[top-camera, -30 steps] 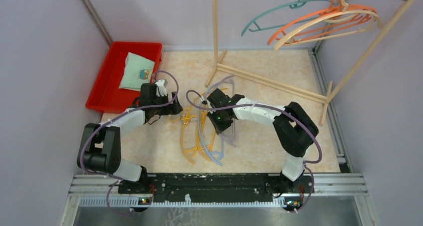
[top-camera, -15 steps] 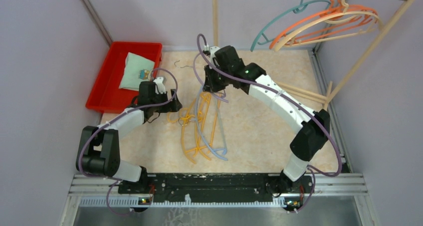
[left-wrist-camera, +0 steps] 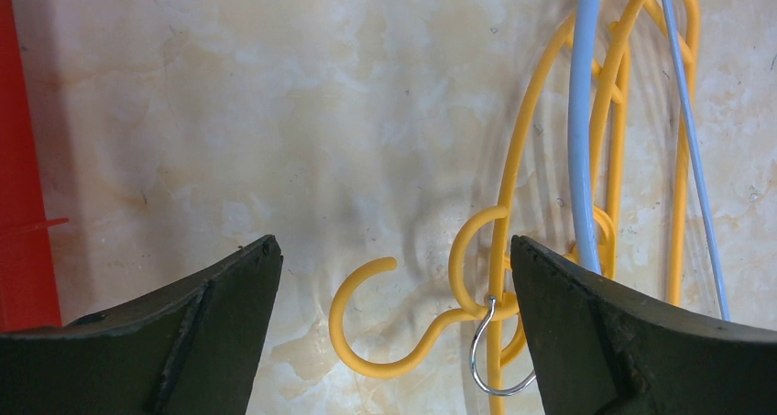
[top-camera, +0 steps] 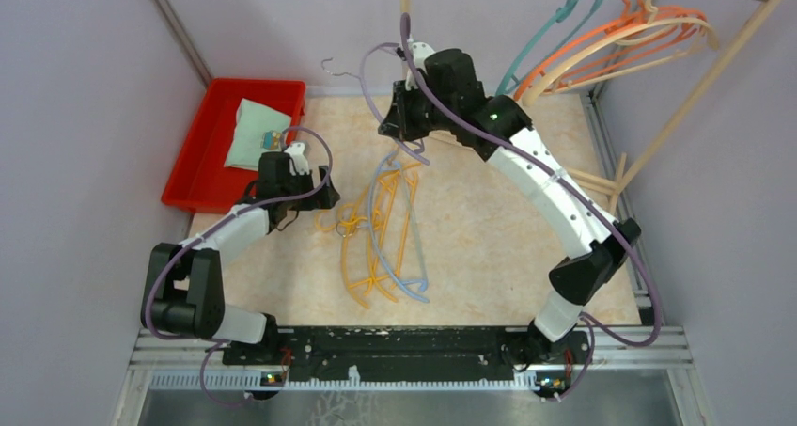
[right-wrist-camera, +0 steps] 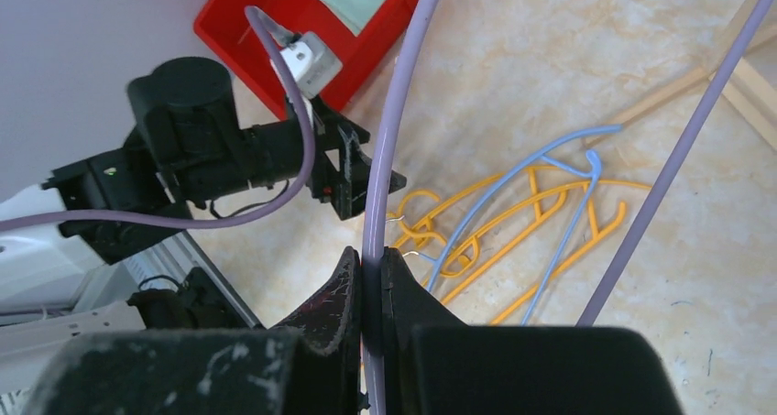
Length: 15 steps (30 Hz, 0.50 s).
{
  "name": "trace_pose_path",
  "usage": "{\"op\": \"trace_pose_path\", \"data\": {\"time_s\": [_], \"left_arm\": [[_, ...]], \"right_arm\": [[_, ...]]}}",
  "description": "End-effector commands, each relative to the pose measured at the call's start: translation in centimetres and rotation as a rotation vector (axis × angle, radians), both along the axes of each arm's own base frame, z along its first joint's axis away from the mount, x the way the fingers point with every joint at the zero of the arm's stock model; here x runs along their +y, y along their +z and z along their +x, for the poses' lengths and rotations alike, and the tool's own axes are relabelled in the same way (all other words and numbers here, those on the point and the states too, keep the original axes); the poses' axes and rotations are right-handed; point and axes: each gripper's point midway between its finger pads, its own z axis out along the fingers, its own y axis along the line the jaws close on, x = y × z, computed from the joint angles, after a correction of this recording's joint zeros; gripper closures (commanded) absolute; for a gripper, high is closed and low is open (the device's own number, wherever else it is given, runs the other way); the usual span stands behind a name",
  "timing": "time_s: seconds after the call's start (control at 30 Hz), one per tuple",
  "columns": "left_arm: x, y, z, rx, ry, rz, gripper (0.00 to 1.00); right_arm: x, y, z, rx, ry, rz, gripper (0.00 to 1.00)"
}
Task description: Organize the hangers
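My right gripper (right-wrist-camera: pixel 369 267) is shut on a lavender hanger (right-wrist-camera: pixel 382 158), pinching its thin rod. In the top view that gripper (top-camera: pixel 406 125) holds the lavender hanger (top-camera: pixel 368 106) high over the back of the table, its metal hook (top-camera: pixel 331 65) pointing left. A tangle of yellow and light blue hangers (top-camera: pixel 381 243) lies on the table. My left gripper (left-wrist-camera: pixel 394 287) stands open just above a yellow hook (left-wrist-camera: pixel 366 314) at the left edge of that pile, touching nothing. Teal (top-camera: pixel 538 39), orange (top-camera: pixel 601 48) and beige (top-camera: pixel 648 26) hangers hang on the rack at the back right.
A red bin (top-camera: pixel 199 158) holding a folded cloth (top-camera: pixel 256 130) sits at the back left, close behind my left gripper (top-camera: pixel 327 197). The rack's wooden upright (top-camera: pixel 406 12) rises right behind my right gripper, and its base poles (top-camera: pixel 573 177) lie across the right side.
My right arm has risen and swung toward the back with the lavender hanger, lifting it off the pile. The teal hanger on the rack has swung. My left arm barely moved.
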Motion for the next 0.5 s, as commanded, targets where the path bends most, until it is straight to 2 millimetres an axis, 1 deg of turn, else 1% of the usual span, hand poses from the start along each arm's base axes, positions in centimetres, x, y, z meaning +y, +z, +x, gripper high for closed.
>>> {"op": "trace_pose_path", "data": {"time_s": [0.0,0.1,0.2,0.3,0.4,0.47], "left_arm": [[0.2,1.7,0.8,-0.058,0.002,0.002,0.01],[0.1,1.6,0.7,-0.055,0.002,-0.003,0.01],[0.0,1.6,0.6,-0.053,-0.001,-0.007,0.01],[-0.1,1.6,0.6,-0.052,-0.004,-0.016,0.01],[-0.3,1.5,0.6,-0.049,-0.006,-0.027,0.01],[-0.5,1.3,0.6,-0.043,-0.006,-0.036,0.01]], "right_arm": [[-3.4,9.5,-2.3,-0.181,-0.058,0.134,1.00],[-5.6,12.2,-2.8,-0.239,-0.140,0.186,1.00],[-6.3,14.2,-4.0,-0.256,-0.131,0.224,1.00],[-6.5,15.5,-5.8,-0.239,-0.073,0.233,1.00],[-7.3,15.9,-7.2,-0.224,-0.061,0.234,1.00],[-8.1,15.8,-7.7,-0.215,-0.086,0.228,1.00]]}}
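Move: On the rod, the free spot beside the teal hanger lies about 15 cm ahead of the right hand, which holds the lavender hanger, some 20 cm to its right and 15 cm higher. The teal hanger's body hangs roughly 12 cm ahead, 25 cm right and 8 cm up. Under the hand, about 35 cm down, is the blue hanger. From the left hand that rod spot is some 14 cm ahead, 36 cm right and 42 cm up. Carrying the lavender hanger on upward in its still-shut pinch, the right arm lifts it about 13 cm, drawing some 5 cm back and as much to the right, up towards the rod's height and closer to the hanging row. The wrist tips the fingers up by roughly 15 degrees on the way. ##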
